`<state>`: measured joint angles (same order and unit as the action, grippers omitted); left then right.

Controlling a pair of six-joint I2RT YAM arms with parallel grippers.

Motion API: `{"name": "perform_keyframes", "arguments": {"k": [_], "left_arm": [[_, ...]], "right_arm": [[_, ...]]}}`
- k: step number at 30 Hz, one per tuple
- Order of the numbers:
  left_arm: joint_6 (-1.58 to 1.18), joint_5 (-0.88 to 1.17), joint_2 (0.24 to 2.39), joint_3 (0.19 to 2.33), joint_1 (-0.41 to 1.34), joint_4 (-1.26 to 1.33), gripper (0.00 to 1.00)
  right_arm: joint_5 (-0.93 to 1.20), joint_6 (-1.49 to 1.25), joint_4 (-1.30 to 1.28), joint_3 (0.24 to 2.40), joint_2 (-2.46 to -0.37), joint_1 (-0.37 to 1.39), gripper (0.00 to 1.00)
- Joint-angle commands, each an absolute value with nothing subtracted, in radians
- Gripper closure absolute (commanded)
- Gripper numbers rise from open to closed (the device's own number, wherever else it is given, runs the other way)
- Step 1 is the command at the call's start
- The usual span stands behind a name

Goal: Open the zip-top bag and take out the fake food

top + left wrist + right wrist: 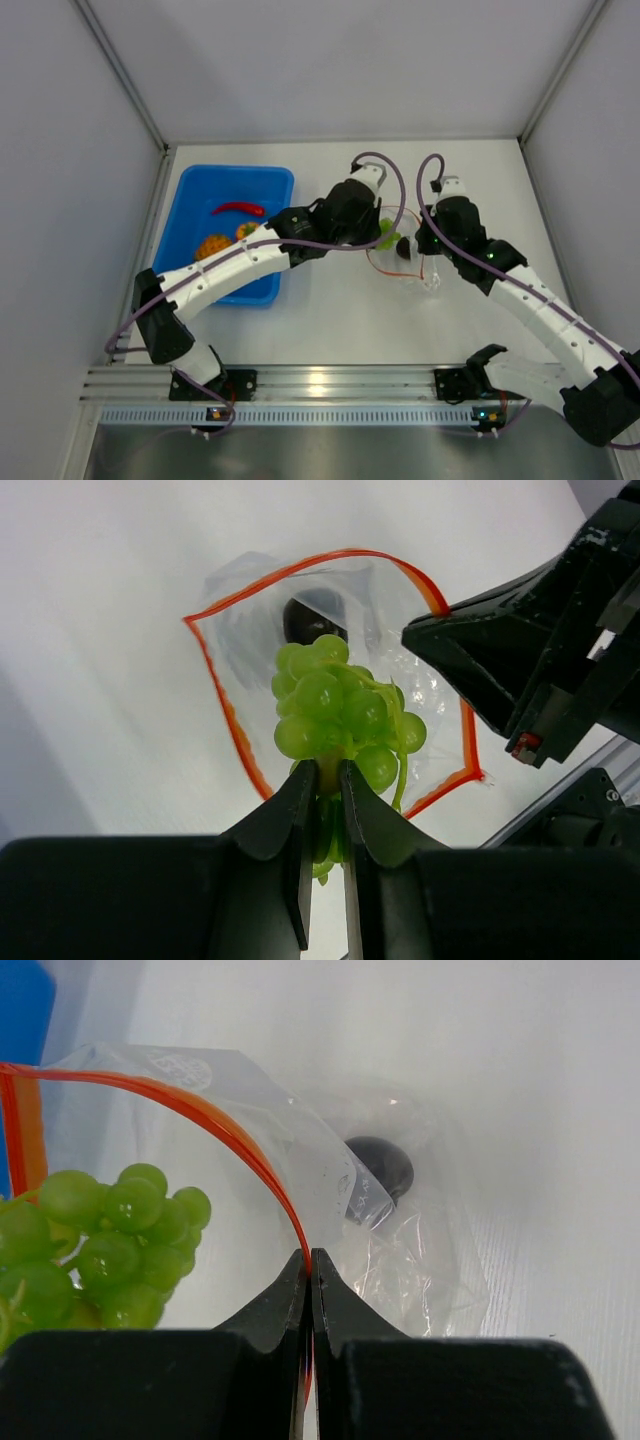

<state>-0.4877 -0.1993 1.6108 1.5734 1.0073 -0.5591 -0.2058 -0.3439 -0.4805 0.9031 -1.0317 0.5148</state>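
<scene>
The clear zip-top bag (405, 262) lies open at mid-table, its orange-red zip strip (222, 702) spread in a loop. My left gripper (331, 772) is shut on a green grape bunch (340, 710) and holds it at the bag's mouth; it also shows in the top view (385, 232). My right gripper (310, 1257) is shut on the bag's zip strip (250, 1155), holding the mouth open. A dark purple-black piece (380, 1170) is still inside the bag. A red chili (238, 209) and orange pieces (212, 246) lie in the blue tray (200, 190).
The blue tray stands at the left of the table, beside the left arm. White walls close in the back and both sides. A metal rail (330, 385) runs along the near edge.
</scene>
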Motion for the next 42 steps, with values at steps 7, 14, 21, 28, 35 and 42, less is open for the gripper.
{"name": "perform_keyframes", "arguments": {"k": [7,14,21,28,35,42], "left_arm": [[-0.471,-0.413,1.471,1.528,0.93,-0.641,1.0],[-0.471,-0.387,1.358,1.463,0.793,-0.641,1.0],[-0.449,-0.37,1.301,1.468,0.718,-0.652,1.0],[-0.422,-0.42,1.29,1.444,0.62,-0.68,1.0],[-0.411,-0.382,1.324,1.393,0.454,-0.678,1.0],[-0.425,-0.373,1.394,1.382,0.358,-0.673,0.99]], "right_arm": [[-0.244,-0.347,-0.492,0.914,-1.019,0.503,1.0],[-0.244,-0.342,-0.499,0.911,-1.02,0.491,1.0],[-0.23,-0.344,-0.491,0.91,-1.026,0.488,1.0],[-0.232,-0.334,-0.502,0.91,-1.011,0.486,1.0],[-0.232,-0.33,-0.512,0.908,-0.988,0.477,1.0],[-0.216,-0.331,-0.508,0.91,-0.992,0.477,1.0]]}}
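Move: The left hand already holds the grapes over the bag's mouth; the middle of the blue bin lies some 39 cm to its left, 9 cm ahead and 18 cm below. In the bin, the tomato is about 32 cm left and 10 ahead, the red pepper 35 left and 18 ahead, the pineapple 41 left and 5 ahead. The avocado in the bag is 8 cm right and 6 ahead. From the right hand, the bin's middle is about 50 cm left and 8 ahead. The left hand keeps its pinch on the grapes and carries them away from the bag mouth, sweeping nearly 30 cm left and about 10 cm forward to above the blue bin's right part by the tomato, arching some 5 cm up midway and sinking back to its starting height, while the wrist swings about 40 degrees counter-clockwise. The right hand stays almost in place, still pinching the rim of the zip-top bag. ##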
